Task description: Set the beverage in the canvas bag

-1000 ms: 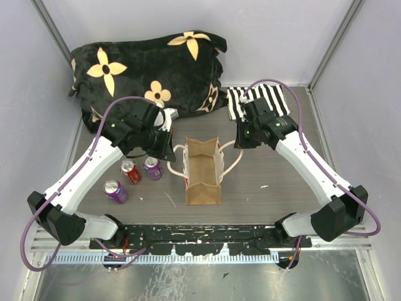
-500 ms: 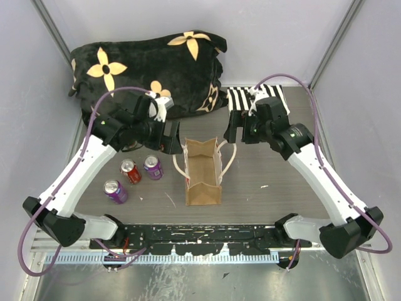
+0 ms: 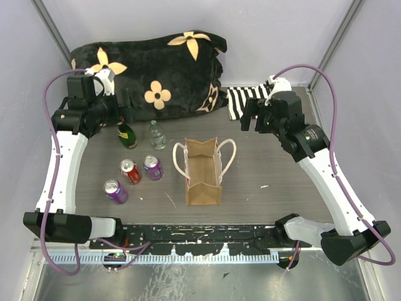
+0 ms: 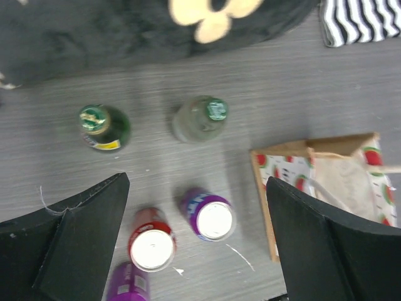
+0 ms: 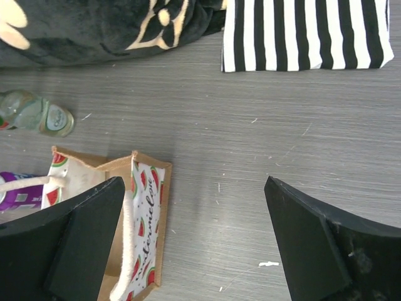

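The tan canvas bag (image 3: 202, 170) stands open-topped in the middle of the table, its rope handles drooping to each side. To its left stand a red can (image 3: 130, 170) and two purple cans (image 3: 153, 167) (image 3: 115, 191), with a green bottle (image 3: 127, 135) and a clear bottle (image 3: 157, 135) behind them. My left gripper (image 3: 123, 106) hovers high at the back left, open and empty; below it are the two bottles. My right gripper (image 3: 250, 116) hangs open and empty behind the bag's right side (image 5: 147, 194).
A big black plush item with yellow flowers (image 3: 150, 75) fills the back left. A black-and-white striped cloth (image 3: 250, 100) lies at the back right, under the right wrist. Grey walls enclose the table on three sides.
Both grippers have opened and pulled up and away from the bag's handles. The left arm swung to the back left, uncovering the two bottles; the right arm drew back to the right.
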Motion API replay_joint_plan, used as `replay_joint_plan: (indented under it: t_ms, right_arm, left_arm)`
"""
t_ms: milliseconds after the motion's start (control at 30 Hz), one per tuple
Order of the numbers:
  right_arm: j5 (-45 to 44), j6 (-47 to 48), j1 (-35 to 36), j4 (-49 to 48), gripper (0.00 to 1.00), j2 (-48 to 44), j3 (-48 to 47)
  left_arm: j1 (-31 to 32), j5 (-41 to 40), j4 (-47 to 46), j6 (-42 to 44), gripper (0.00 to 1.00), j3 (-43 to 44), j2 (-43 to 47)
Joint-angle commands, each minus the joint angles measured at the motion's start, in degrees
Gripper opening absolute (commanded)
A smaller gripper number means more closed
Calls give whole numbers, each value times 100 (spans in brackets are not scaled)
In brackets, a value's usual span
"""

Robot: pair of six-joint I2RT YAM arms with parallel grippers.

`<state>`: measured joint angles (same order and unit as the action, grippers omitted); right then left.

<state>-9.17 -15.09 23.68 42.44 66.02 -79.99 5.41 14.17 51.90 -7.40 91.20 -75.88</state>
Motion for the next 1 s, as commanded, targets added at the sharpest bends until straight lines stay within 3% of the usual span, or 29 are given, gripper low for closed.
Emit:
replay_joint_plan:
  t_ms: [0, 367, 600, 967]
  right_arm:
    - [-116, 127, -90, -235, 100, -52, 119]
    - [67, -196, -92, -383, 100, -332, 656]
    - [120, -345, -91, -376, 100, -435, 796]
    - [118, -445, -92, -254, 100, -492, 811]
  left_arm:
    - [-447, -207, -807, 369, 98, -833, 117]
    - [-770, -829, -4285, 355, 98, -3439, 746]
    - [-770, -970, -5163, 283, 98, -3661, 247]
    - [-770, -1004, -5718, 270, 99, -3643, -618]
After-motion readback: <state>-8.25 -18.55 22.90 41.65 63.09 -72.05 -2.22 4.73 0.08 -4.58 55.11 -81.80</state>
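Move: The green bottle stands upright about 9 cm ahead of the left hand, 8 cm to its left and some 22 cm lower. The clear bottle is about 12 cm to the right of it and level with it. The red can stands roughly 14 cm nearer than the green bottle and straight behind it, with the purple can beside the clear bottle's near side, about 3 cm back and 2 cm right of the hand. From the right hand the green bottle is some 50 cm left and 11 cm ahead. Still open and empty, the left hand heads for the top of the green bottle, swinging left about 8 cm and dropping steeply, then pushing forward some 9 cm with a brief small rise before sinking again, about 15 cm lower in all. It turns roughly 15 degrees counter-clockwise and tips its fingers up about 10. The right hand, open too, sinks 4 cm beside the bag. ##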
